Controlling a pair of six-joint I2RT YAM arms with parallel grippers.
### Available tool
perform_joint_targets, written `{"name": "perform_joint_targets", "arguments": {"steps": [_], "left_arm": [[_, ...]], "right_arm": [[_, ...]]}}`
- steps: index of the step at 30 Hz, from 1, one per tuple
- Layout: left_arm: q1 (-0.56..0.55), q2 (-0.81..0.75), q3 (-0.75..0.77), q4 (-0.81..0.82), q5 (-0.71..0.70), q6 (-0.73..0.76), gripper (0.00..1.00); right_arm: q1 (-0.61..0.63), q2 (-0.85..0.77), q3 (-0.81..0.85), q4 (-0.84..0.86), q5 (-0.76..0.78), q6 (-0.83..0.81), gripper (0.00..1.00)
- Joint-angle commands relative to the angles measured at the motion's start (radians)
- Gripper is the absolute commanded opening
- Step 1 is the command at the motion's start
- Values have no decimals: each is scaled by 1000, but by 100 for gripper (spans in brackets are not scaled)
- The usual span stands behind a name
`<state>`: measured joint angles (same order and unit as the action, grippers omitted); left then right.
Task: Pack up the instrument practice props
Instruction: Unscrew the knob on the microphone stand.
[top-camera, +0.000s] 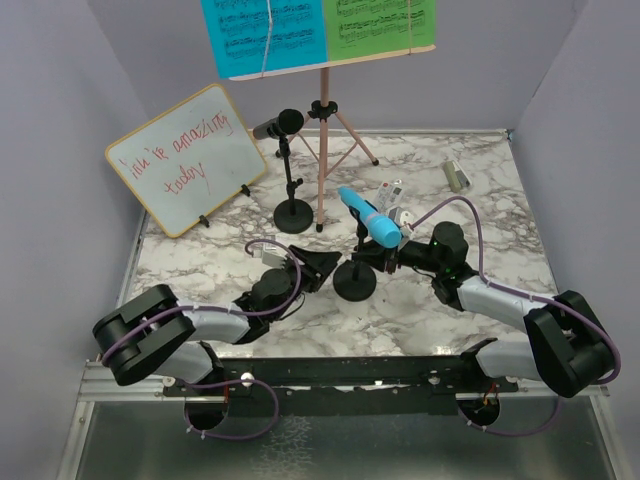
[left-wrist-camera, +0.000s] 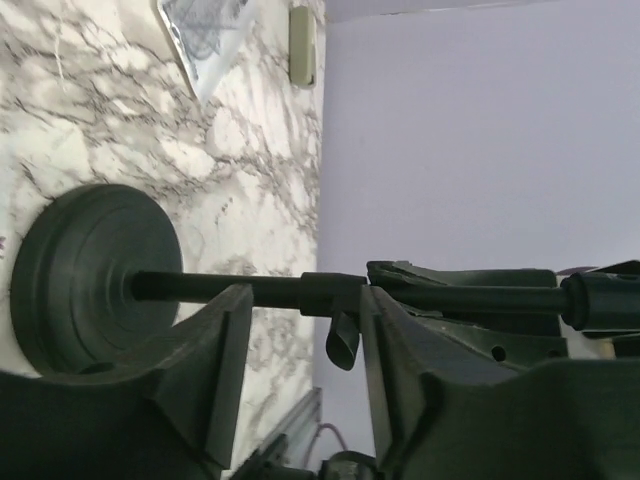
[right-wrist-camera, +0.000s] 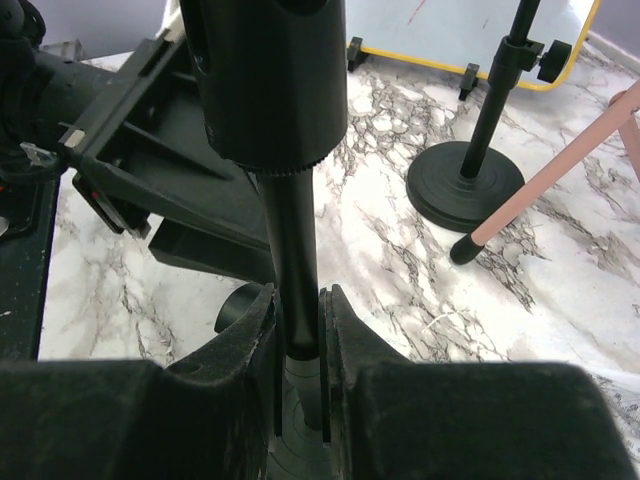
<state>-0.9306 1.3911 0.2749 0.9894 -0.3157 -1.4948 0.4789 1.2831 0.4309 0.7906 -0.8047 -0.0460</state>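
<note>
The near black mic holder (top-camera: 355, 281) stands on its round base with the blue microphone (top-camera: 370, 219) resting in its clip. My right gripper (top-camera: 392, 257) is shut on the holder's thin pole (right-wrist-camera: 298, 235), jaws pressed on both sides well above the base. From the left, my left gripper (top-camera: 328, 266) stands open, its fingers (left-wrist-camera: 228, 330) apart on either side of the knob on the same pole (left-wrist-camera: 220, 288), well above the round base (left-wrist-camera: 80, 285). Behind stand the second mic holder (top-camera: 293, 212) with the black microphone (top-camera: 281, 124) and the pink tripod music holder (top-camera: 322, 150) with blue (top-camera: 262, 32) and green music sheets (top-camera: 380, 22).
A yellow-framed whiteboard (top-camera: 185, 158) leans at the back left. A small grey-green block (top-camera: 457, 175) lies at the back right, and a small white object (top-camera: 392, 194) lies behind the blue microphone. Grey walls close three sides. A pink tripod leg (right-wrist-camera: 560, 170) runs close to the second holder's base (right-wrist-camera: 465, 185).
</note>
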Motion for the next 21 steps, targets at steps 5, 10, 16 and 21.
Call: {"name": "perform_joint_targets", "arguments": {"steps": [5, 10, 16, 21], "left_arm": [[2, -112, 38, -179, -51, 387, 56], [-32, -155, 80, -224, -34, 777, 65], [-139, -239, 78, -231, -155, 1326, 68], [-199, -245, 76, -213, -102, 1681, 70]], "right_arm": [[13, 21, -9, -45, -16, -2, 0], [13, 20, -9, -48, -14, -3, 0], [13, 14, -10, -51, -10, -6, 0], [13, 15, -9, -53, -9, -6, 0]]}}
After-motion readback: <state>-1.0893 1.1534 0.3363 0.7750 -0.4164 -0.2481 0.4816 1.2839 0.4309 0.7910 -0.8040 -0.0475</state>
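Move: From the left hand, already off it with fingers half open, the knob lies about 3 cm ahead, 4 cm right and 1 cm higher. The stand's round base is some 5 cm ahead, 6 cm right and 11 cm below; the blue microphone about 6 cm ahead, 8 cm right and 12 cm above. From the right hand, pinching the pole, the knob is roughly 2 cm back, 4 cm left and 3 cm lower. Left hand, opening wider, rolls some 70 degrees left-side-up, backing 3 cm up from the knob; right keeps holding pole. ##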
